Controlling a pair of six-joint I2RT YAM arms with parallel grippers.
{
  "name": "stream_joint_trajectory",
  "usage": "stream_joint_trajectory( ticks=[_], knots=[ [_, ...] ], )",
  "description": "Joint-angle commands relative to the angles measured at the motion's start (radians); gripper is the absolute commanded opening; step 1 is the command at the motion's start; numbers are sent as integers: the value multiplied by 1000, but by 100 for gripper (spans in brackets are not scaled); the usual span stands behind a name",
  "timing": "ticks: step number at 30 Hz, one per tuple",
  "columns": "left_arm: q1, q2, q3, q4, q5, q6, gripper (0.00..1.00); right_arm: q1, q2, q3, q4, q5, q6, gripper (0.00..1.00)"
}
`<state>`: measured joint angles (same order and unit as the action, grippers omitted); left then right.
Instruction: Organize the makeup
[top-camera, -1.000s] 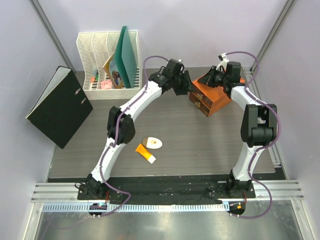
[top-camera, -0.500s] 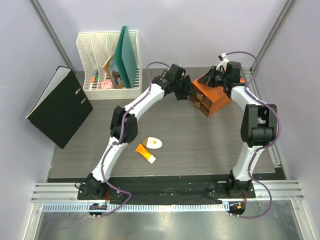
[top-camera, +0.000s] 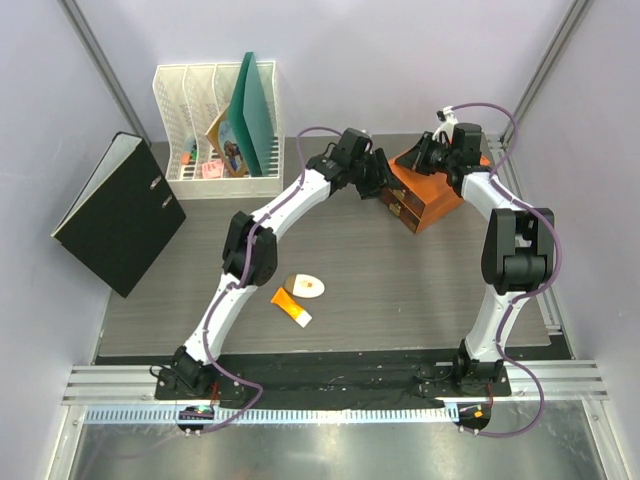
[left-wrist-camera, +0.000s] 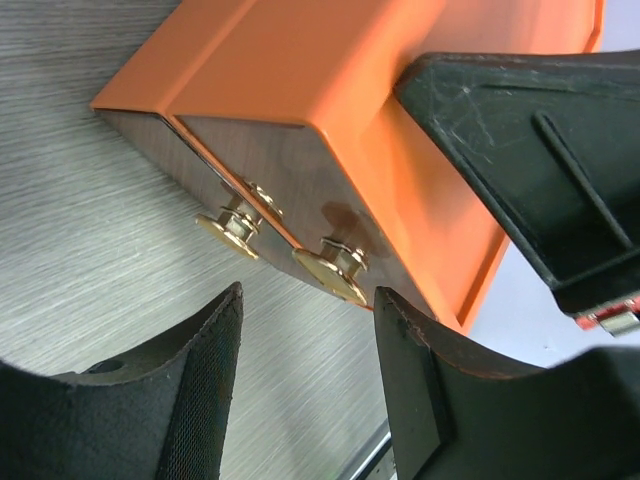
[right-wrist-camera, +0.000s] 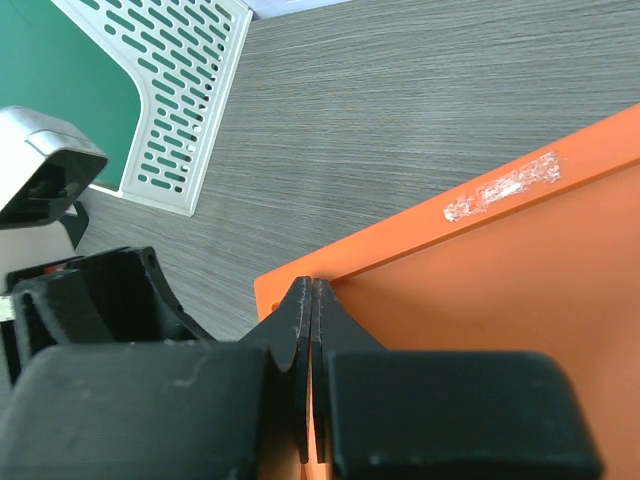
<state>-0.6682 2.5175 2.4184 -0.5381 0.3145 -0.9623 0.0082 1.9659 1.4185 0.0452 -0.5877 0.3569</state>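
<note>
Two pieces of makeup lie on the table in the top view: a white oval compact (top-camera: 305, 285) and, just in front of it, an orange white-capped tube (top-camera: 291, 307). Both grippers are far from them, at the orange drawer box (top-camera: 425, 195). My left gripper (top-camera: 385, 181) is open in front of the box's drawers. In the left wrist view its tips (left-wrist-camera: 310, 295) stand just short of a gold knob (left-wrist-camera: 335, 272), with nothing between them. My right gripper (right-wrist-camera: 310, 290) is shut, its tips resting on the box's top corner (right-wrist-camera: 480, 270).
A white file rack (top-camera: 215, 120) with a green folder (top-camera: 255, 105) stands at the back left. A black binder (top-camera: 120, 215) lies on the left. A second gold knob (left-wrist-camera: 228, 225) sits beside the first. The right arm's black fingers (left-wrist-camera: 530, 150) lie over the box.
My left gripper has moved right, closer to the drawer fronts, and its jaws have widened a little. The right arm and the makeup have not moved.
</note>
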Motion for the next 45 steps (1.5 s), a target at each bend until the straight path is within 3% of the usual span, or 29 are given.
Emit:
stream_joint_trajectory(
  ticks=[1, 10, 16, 23, 45],
  knots=[
    [-11, 26, 11, 46, -3, -21, 55, 9, 151, -119, -427, 118, -79, 1],
    [-21, 66, 47, 38, -34, -27, 52, 9, 151, -119, -427, 117, -79, 1],
    [-21, 46, 21, -51, -52, 2, 37, 9, 152, -118, -429, 117, -78, 1],
    [-10, -9, -119, -66, -66, -1, 25, 9, 153, -116, -427, 117, -79, 1],
    [18, -388, -708, -91, -175, 143, 20, 10, 153, -116, -427, 117, -78, 1]
  ],
)
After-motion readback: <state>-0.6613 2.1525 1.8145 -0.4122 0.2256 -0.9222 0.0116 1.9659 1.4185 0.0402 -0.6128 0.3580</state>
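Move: The upper drawer's knob sits just beyond the open left fingers, about 2 cm to their right, level in reach and 1 cm lower. The lower drawer's knob is some 5 cm beneath the upper one, and the orange cabinet's middle lies roughly 11 cm to the left hand's right, 5 cm farther out and 3 cm below. From the right hand, the upper knob lies about 6 cm back, 3 cm left and 5 cm lower. The left fingers close on the upper drawer's knob after easing about 1.5 cm right and down onto it. Keeping that grip, the hand then draws the drawer out to the left and back, about 9 cm and quickening, with only a slight roll. The right hand stays on the cabinet's lid with its fingers shut. ##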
